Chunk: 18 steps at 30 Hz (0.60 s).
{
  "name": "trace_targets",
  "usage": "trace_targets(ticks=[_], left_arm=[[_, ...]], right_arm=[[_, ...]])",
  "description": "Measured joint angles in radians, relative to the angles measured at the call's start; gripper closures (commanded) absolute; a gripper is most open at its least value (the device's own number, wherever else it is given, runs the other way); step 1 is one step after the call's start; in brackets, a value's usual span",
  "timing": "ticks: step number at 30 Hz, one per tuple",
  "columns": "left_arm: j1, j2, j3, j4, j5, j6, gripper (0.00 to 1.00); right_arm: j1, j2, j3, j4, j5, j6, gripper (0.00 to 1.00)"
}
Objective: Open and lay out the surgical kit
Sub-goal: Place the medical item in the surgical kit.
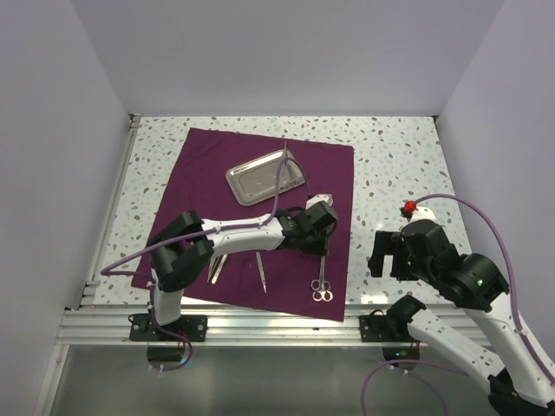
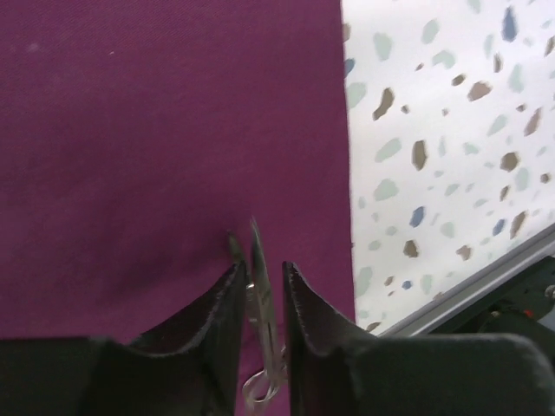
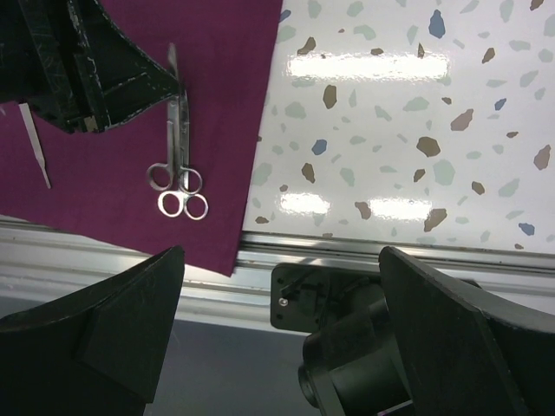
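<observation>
The dark purple cloth (image 1: 217, 165) lies spread flat on the table, with the steel tray (image 1: 263, 177) on its far half. Two ring-handled scissors (image 1: 322, 282) lie side by side near the cloth's front right corner, rings toward the front. My left gripper (image 1: 323, 243) is low over their blades. In the left wrist view its fingers stand slightly apart (image 2: 260, 270), and one pair of scissors (image 2: 261, 290) rests on the cloth between them. Tweezers (image 1: 261, 270) lie further left. My right gripper (image 3: 282, 251) is wide open and empty, right of the cloth.
Another slim silver tool (image 1: 215, 267) lies near the left arm's elbow. Speckled tabletop (image 1: 390, 165) runs right of the cloth. The aluminium rail (image 1: 260, 321) borders the front edge, and white walls close in the sides and back.
</observation>
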Motion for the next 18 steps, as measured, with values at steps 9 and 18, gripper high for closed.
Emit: trace_targets(ticks=[9, 18], left_arm=[[0.032, 0.001, 0.141, -0.192, -0.084, 0.098, 0.41], [0.301, 0.066, 0.381, -0.197, -0.161, 0.33, 0.43]], right_arm=[[0.0, 0.051, 0.0, 0.002, 0.021, 0.001, 0.02], [0.0, 0.13, 0.028, 0.01, 0.079, 0.003, 0.02]])
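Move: The instruments left in the right end of the steel tray lie about 22 cm ahead of my left hand and 10 cm to its left, a centimetre lower; the tray's middle is 21 cm ahead, 17 left. The scissors still between my barely parted fingertips have their middle 2 cm behind, the first pair theirs 5 cm behind, both straight back. From my right hand those tray instruments are some 30 cm ahead, 23 left and 14 down. I open my left fingers well past their first small gap and let go of the scissors beside the first pair, easing about 2 cm left close to the cloth. Then I rise clear and swing quickly forward towards the tray's right end, ending 18 cm ahead, 8 cm up and 8 cm left, the wrist tilting roughly 20 degrees so the fingers point more outward, still open. ##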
